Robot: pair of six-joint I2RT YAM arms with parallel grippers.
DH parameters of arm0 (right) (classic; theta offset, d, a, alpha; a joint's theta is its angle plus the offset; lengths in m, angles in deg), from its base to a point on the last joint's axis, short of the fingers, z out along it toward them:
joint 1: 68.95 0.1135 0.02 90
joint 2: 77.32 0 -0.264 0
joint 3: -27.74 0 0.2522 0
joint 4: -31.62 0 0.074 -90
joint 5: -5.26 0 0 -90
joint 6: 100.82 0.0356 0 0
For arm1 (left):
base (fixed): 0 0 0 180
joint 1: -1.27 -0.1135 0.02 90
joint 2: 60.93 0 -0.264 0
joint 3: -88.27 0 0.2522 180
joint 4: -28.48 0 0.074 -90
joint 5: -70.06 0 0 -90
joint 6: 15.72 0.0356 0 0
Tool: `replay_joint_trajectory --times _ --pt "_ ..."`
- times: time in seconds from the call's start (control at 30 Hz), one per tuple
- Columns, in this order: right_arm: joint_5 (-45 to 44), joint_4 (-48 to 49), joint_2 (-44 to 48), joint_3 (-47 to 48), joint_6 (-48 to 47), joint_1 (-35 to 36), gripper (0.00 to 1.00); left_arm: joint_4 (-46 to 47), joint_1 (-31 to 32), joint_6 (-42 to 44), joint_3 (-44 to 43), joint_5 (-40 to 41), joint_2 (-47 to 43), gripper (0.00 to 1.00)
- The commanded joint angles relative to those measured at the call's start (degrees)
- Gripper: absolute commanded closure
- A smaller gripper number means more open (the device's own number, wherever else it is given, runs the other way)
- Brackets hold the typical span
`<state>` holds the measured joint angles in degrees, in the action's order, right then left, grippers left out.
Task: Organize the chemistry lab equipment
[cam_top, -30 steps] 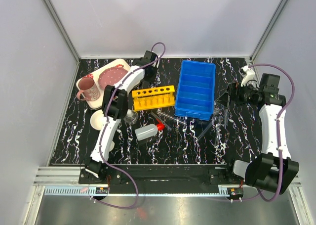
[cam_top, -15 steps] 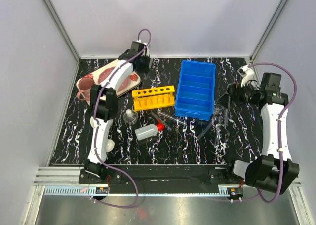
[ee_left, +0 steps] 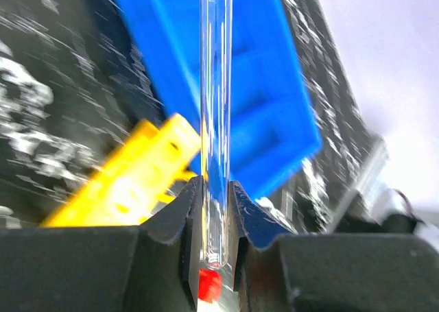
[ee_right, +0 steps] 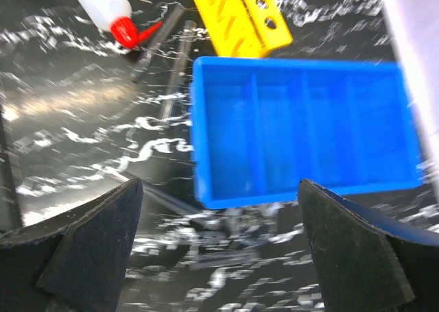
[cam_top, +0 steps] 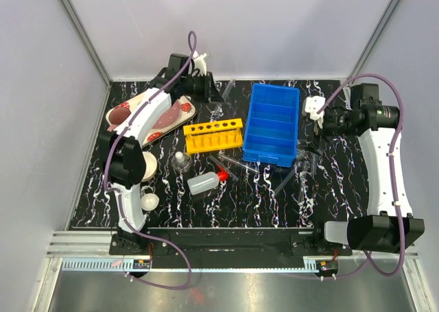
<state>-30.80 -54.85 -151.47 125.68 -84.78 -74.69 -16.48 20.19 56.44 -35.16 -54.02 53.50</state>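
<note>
My left gripper (cam_top: 210, 90) is raised at the back of the table, behind the yellow holed tube rack (cam_top: 212, 135), and is shut on a thin clear test tube (ee_left: 216, 86). The tube sticks straight out from between the fingers (ee_left: 188, 216). More test tubes (cam_top: 236, 162) lie on the black marbled table in front of the rack. A squeeze bottle (cam_top: 204, 182) with a red cap lies on its side beside a small glass flask (cam_top: 181, 162). The small white dish (cam_top: 149, 201) sits near the left arm. My right gripper (cam_top: 314, 130) hangs open over the right edge of the blue bin (cam_top: 273, 123).
The blue divided bin (ee_right: 302, 127) stands right of the rack (ee_right: 240, 17). A pink mug (cam_top: 121, 113) and patterned plate (cam_top: 173, 113) on a tray sit at the back left, partly under my left arm. A larger white bowl (cam_top: 148, 165) is beside the flask. Grey walls enclose the table.
My left arm's elbow has swung out to the left and the gripper has turned at the back with the tube in it. My right gripper has shifted left toward the blue bin.
</note>
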Motion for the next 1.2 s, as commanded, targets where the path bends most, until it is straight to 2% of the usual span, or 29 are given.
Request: replay_joint_trajectory --times 0.0,0.13,0.27,0.4,0.63,0.83,1.03,1.17 --pt "-1.9 -16.9 -1.9 5.9 -28.4 3.7 0.0 6.7 3.9 -8.0 10.3 -18.0 -7.1 0.89" --pt "-4.5 -15.5 -1.8 6.9 -32.0 10.5 0.0 11.9 8.6 -13.1 16.9 -24.5 -11.3 0.89" --pt "-8.7 -6.4 2.3 2.5 -31.8 19.4 0.0 17.7 14.1 -18.6 21.1 -29.7 -12.9 0.89" --pt "-13.0 -4.0 4.6 -1.8 -31.9 25.3 0.0 22.8 17.3 -22.3 24.0 -30.4 -14.1 0.89" --pt "-19.2 -0.8 8.4 -8.5 -31.1 28.0 0.0 25.5 20.9 -24.1 27.3 -31.0 -16.3 0.89" --pt "-20.5 4.3 12.5 -12.5 -30.0 30.3 0.02 26.3 24.5 -24.5 29.3 -31.2 -16.7 0.89" --pt "-15.8 -2.5 15.7 -9.1 -29.4 30.9 0.03 27.4 25.3 -25.9 30.9 -29.2 -16.7 0.89" --pt "-15.3 -2.4 18.1 -9.7 -28.5 30.9 0.03 29.3 25.6 -27.8 31.3 -28.8 -16.3 0.89"
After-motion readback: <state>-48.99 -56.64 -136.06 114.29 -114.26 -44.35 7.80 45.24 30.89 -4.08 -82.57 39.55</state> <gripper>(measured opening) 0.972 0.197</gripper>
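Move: The left hand already pinches a glass test tube high over the far side of the table. The open right gripper it will be carried to is about 19 cm back, 26 cm to the right and 4 cm higher. The blue box is level with the left hand, 19 cm right and 20 below; the yellow rack is 7 cm back, 3 left and 18 below. From the right hand the tube lies roughly 19 cm ahead, 26 left and 4 below, and the box's middle 19 ahead, 7 left and 24 below. Keeping its pinch on the test tube, the left hand sweeps it about 28 cm back and 14 cm right, nearly level, over the rack towards the right gripper, turning clockwise on the way and easing off late. The right hand comes to meet it, first left with a slight rise, then back and down past its starting height, lifting a little at the end; it swings some 40 degrees counter-clockwise, fingers staying wide open. ##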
